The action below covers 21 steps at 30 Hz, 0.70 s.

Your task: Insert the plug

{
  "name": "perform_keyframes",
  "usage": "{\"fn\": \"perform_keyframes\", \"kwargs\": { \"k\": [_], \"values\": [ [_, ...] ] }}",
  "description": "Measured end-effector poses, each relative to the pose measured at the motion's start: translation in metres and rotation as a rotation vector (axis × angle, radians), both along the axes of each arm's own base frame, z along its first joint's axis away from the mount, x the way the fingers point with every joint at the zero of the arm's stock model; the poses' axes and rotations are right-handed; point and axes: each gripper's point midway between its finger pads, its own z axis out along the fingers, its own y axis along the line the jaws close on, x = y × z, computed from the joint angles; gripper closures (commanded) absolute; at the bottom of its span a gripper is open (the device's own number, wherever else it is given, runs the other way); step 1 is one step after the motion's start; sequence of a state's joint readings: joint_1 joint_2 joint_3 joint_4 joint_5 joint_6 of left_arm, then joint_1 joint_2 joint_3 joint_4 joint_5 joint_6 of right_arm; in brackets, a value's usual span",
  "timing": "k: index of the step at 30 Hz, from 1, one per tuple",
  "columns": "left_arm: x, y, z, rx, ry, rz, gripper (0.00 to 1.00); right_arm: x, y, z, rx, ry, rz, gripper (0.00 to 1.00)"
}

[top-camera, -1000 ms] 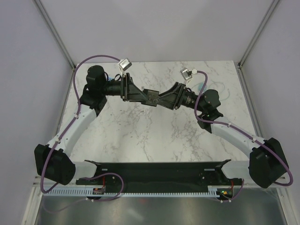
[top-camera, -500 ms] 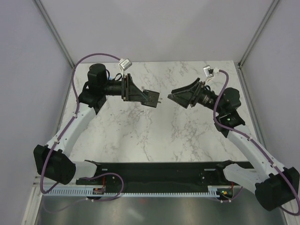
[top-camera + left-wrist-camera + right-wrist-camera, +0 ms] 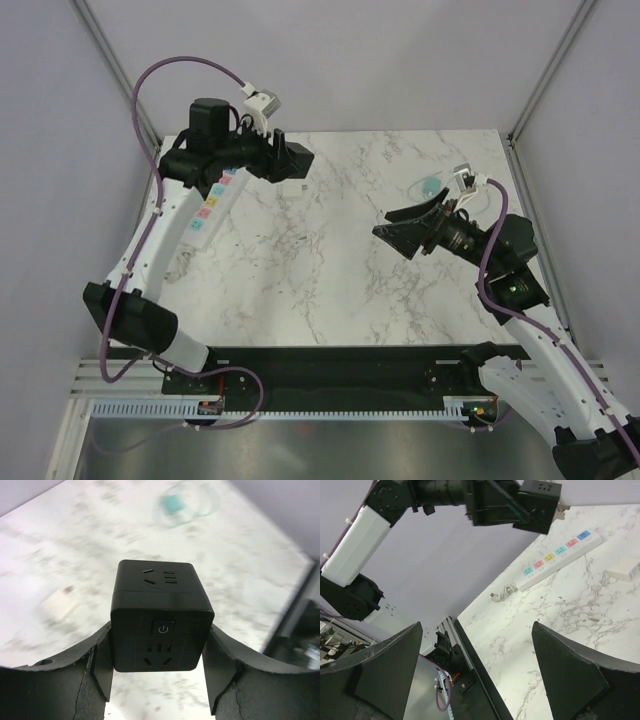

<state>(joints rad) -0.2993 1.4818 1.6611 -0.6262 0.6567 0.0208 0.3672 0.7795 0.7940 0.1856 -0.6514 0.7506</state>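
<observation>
My left gripper [image 3: 297, 163] is shut on a black cube socket adapter [image 3: 160, 615], held in the air over the table's far left. Its power button and socket face the left wrist camera. The cube also shows in the right wrist view [image 3: 540, 505]. A white power strip [image 3: 207, 208] with coloured socket labels lies along the left side under the left arm; it also shows in the right wrist view [image 3: 559, 560], with its coiled cord and plug [image 3: 502, 592] at its end. My right gripper [image 3: 385, 231] is open and empty at the right, well apart from the cube.
A clear round thing with a teal centre [image 3: 430, 185] lies at the far right of the table, also in the left wrist view [image 3: 175, 502]. A small white block [image 3: 622, 570] lies on the marble near the strip. Grey walls close in the back and sides.
The two grippers were together at the cube in mid-table. The right one let go and drew back right. The left arm swung left and up with the cube, uncovering the power strip.
</observation>
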Motion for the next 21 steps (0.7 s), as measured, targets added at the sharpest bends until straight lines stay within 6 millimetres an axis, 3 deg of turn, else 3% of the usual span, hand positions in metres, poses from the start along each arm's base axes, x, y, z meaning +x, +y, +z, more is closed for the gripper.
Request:
{"fn": "perform_keyframes", "kwargs": {
  "k": [3,6,8,10,14,17,21],
  "values": [
    [0.054,0.041,-0.048,0.185,0.031,0.213,0.98,-0.002,-0.001,-0.015,-0.019,0.032,-0.003,0.02],
    [0.096,0.105,-0.101,0.378,0.098,0.458,0.98,-0.006,-0.003,-0.021,-0.032,0.035,-0.006,0.02],
    [0.111,0.151,-0.126,0.478,0.141,0.605,0.98,-0.008,-0.004,-0.022,-0.037,0.029,-0.007,0.02],
    [0.113,0.197,-0.145,0.559,0.179,0.737,0.98,-0.010,-0.006,-0.022,-0.043,0.020,-0.009,0.02],
    [0.104,0.272,-0.162,0.691,0.224,0.948,0.98,-0.011,-0.006,-0.023,-0.050,0.009,-0.013,0.02],
    [0.098,0.306,-0.172,0.741,0.246,1.043,0.98,-0.007,-0.005,-0.031,-0.059,0.027,-0.012,0.02],
    [0.097,0.331,-0.192,0.773,0.285,1.100,0.98,-0.002,-0.003,-0.044,-0.070,0.060,-0.010,0.02]
  ]
}}
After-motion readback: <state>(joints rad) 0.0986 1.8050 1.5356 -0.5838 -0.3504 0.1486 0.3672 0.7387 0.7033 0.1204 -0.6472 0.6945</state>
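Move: The left hand already grips the black cube socket high over the table; the power strip's middle lies about 26 cm to its left, 17 cm ahead and some 33 cm below. The strip's coiled cord and plug sit roughly 35 cm left and about level fore and aft; the white block is some 22 cm ahead and 4 cm left. From the empty right hand the strip is about 32 cm ahead, 42 cm left and 35 cm below. Left hand sweeps the cube 33 cm left, down and forward towards the strip, turning counter-clockwise; right sinks slightly. ##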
